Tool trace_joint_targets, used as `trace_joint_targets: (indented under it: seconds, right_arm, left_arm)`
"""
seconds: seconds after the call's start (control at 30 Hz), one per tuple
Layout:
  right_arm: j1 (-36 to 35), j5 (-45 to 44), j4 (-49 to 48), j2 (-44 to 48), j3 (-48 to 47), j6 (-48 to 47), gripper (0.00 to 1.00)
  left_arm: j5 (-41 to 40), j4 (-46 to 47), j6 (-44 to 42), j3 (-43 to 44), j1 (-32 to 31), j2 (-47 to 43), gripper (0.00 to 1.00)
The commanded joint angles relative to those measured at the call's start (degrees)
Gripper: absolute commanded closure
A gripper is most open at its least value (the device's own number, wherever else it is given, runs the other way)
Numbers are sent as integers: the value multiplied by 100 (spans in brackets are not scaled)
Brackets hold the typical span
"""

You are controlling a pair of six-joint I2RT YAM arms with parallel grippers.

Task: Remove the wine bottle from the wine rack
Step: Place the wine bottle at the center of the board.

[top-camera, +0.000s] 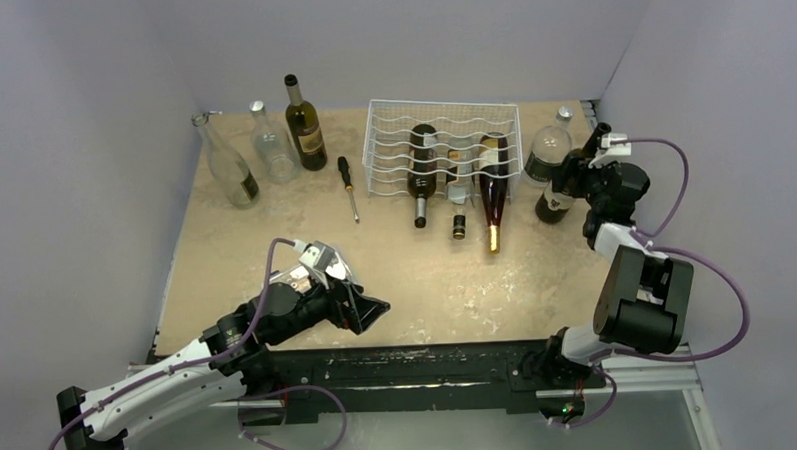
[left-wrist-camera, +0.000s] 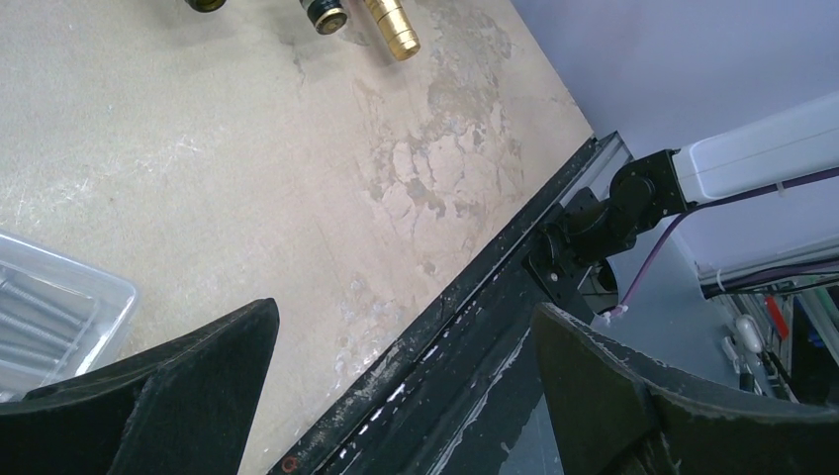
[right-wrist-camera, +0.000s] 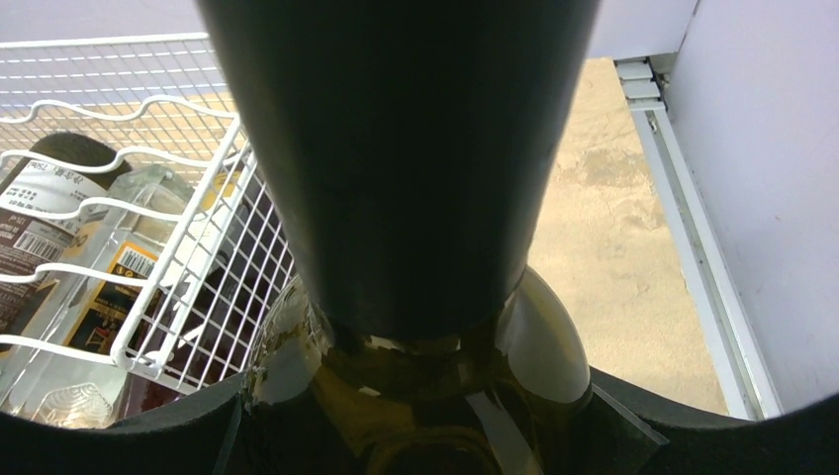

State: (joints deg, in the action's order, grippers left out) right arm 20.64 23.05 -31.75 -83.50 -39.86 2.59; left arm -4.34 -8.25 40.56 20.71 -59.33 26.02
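The white wire wine rack (top-camera: 441, 133) stands at the back middle of the table, also at the left of the right wrist view (right-wrist-camera: 178, 287). Three bottles lie in it, necks toward me: a dark one (top-camera: 422, 169), a clear one (top-camera: 458, 183) and a red one with a gold cap (top-camera: 492, 192). Just right of the rack, my right gripper (top-camera: 576, 179) (right-wrist-camera: 416, 435) is shut on the shoulder of a dark wine bottle (top-camera: 554, 202) (right-wrist-camera: 396, 148), which is tilted and outside the rack. My left gripper (top-camera: 373, 311) (left-wrist-camera: 404, 312) hangs open and empty over the table's front edge.
Three upright bottles (top-camera: 271, 139) stand at the back left, with a screwdriver (top-camera: 348, 187) lying beside them. A clear bottle with a silver cap (top-camera: 550, 145) stands behind the held one. The side wall (right-wrist-camera: 762, 198) is close on the right. A clear plastic box (left-wrist-camera: 49, 307) sits by the left gripper.
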Motion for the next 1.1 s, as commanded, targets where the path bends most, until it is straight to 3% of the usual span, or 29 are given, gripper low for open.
trace_joint_targets:
  seconds: [0.0, 0.5, 1.07]
  right_arm:
    - [18, -24, -820, 107, -90, 55, 42]
    - [16, 15, -636, 148, -123, 27, 1]
    - [17, 203, -400, 1102, 30, -65, 1]
  left_arm:
    - [-32, 210, 98, -39, -8, -44, 0]
    - [-23, 235, 153, -109, -8, -97, 0]
    - [-17, 225, 190, -126, -8, -132, 0]
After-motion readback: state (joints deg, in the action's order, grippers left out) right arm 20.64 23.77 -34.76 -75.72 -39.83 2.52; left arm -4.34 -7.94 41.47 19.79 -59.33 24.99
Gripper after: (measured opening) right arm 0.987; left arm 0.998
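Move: Between the right hand's fingers, still gripped near the shoulder, is the wine bottle, standing at the board's right side; its middle is roughly 3 cm below the grip. A clear bottle stands about 9 cm ahead and 1 cm left of the hand. The rack's centre is some 22 cm left and 11 cm ahead, the gold-capped bottle about 13 cm left and 4 cm ahead. From the left hand, the wine bottle lies roughly 29 cm ahead and 41 cm right. Opening fully, the right fingers let go of the wine bottle's upper part while the hand hardly shifts. Then it rises faster and faster alongside the neck, about 6.5 cm in all, the fingertips tilting up some 10 degrees, with the neck still between the wide-open pads. ##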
